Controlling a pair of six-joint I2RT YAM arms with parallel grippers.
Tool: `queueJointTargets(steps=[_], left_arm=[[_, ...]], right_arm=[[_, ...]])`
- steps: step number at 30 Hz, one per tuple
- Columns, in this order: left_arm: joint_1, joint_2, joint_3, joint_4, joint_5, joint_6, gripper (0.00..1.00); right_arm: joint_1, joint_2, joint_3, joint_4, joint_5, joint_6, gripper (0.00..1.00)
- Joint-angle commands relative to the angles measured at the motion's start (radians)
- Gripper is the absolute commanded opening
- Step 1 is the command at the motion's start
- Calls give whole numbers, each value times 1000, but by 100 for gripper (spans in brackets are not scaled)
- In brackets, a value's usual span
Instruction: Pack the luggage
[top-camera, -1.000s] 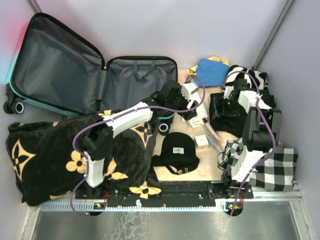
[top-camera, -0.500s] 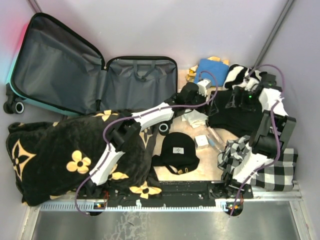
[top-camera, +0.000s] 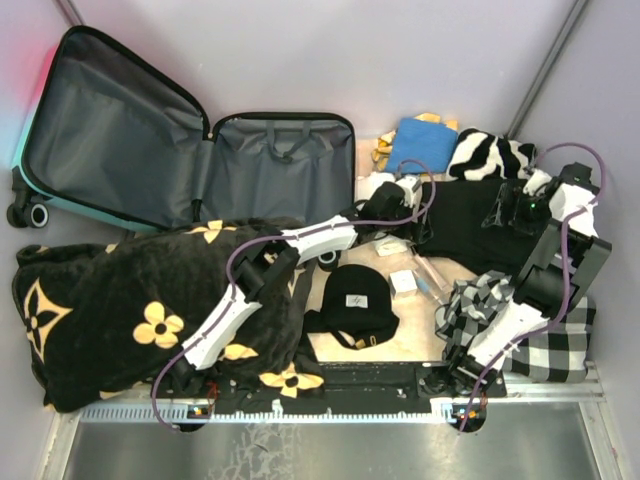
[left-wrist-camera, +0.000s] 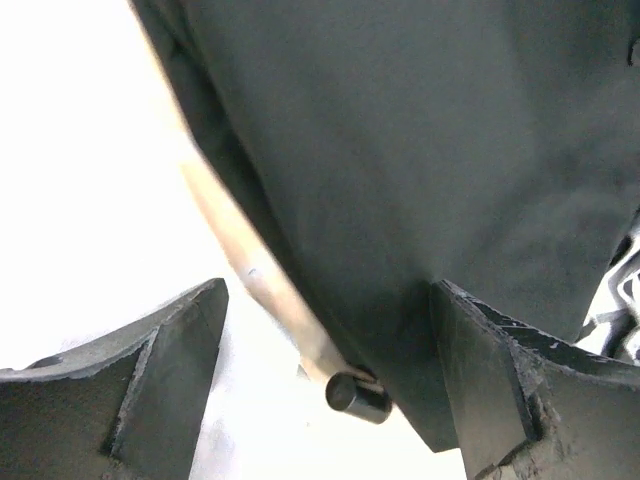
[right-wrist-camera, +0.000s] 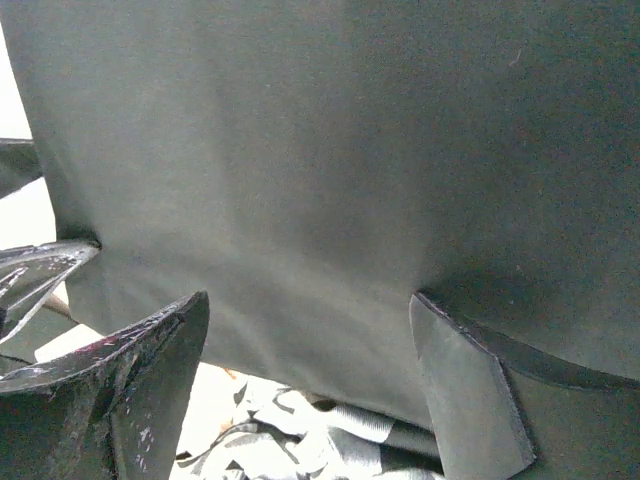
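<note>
The luggage (top-camera: 280, 170) lies open at the back left, its grey-lined lid (top-camera: 110, 130) tipped up against the wall. A flat black garment (top-camera: 460, 225) lies to its right. My left gripper (top-camera: 400, 200) is at the garment's left edge and my right gripper (top-camera: 520, 205) at its right edge. In the left wrist view the gripper (left-wrist-camera: 330, 380) stands open, with the garment's corner (left-wrist-camera: 400, 150) and a black-capped tube (left-wrist-camera: 358, 396) between its fingers. The right wrist view shows that gripper (right-wrist-camera: 310, 380) open over the garment (right-wrist-camera: 350, 150).
A big black blanket with tan flowers (top-camera: 150, 300) covers the left front under the left arm. A black cap (top-camera: 355, 300), a small white box (top-camera: 403, 282), a blue cloth (top-camera: 422, 142), zebra-print fabric (top-camera: 490, 152) and a black-and-white plaid cloth (top-camera: 540, 330) surround the garment.
The left arm has stretched out to the right, to the garment's left edge. The right gripper has swung right, to the garment's right edge. Both stay open.
</note>
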Motion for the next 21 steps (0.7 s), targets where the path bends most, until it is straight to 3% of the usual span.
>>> queueJointTargets(steps=[1,5,10,15,21], left_arm=[[39,-68,-138,-71,-93,22,89],[74,-165,-256,-54,-85,62,88],[37,-259,-309,64,-36,129,88],[-1,-210,-202,93,-27,83,88],[-13,-69,-19,73,-8,30,91]], right_arm=[[18,52,31,28,7,-23,81],[52,59,-16,61,24,-27,81],[70,55,-45,74,16,-21,81],[48,-1,29,18,31,-47,84],[-11,-3,104,8,213,-121,87]])
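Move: The black garment's middle lies about 13 cm right of the left hand, 2 cm ahead and 3 cm below, its near-left edge close by the fingers; the white towel is some 10 cm left and 4 cm ahead, the white box 12 cm back and 6 cm left. From the right hand the garment's middle is about 5 cm left, level, 5 cm below; the striped cloth lies 15 cm ahead and 2 cm left. Left hand sweeps 6 cm left from the garment's edge, returns rising; right dips 4 cm over it, half lifts. ##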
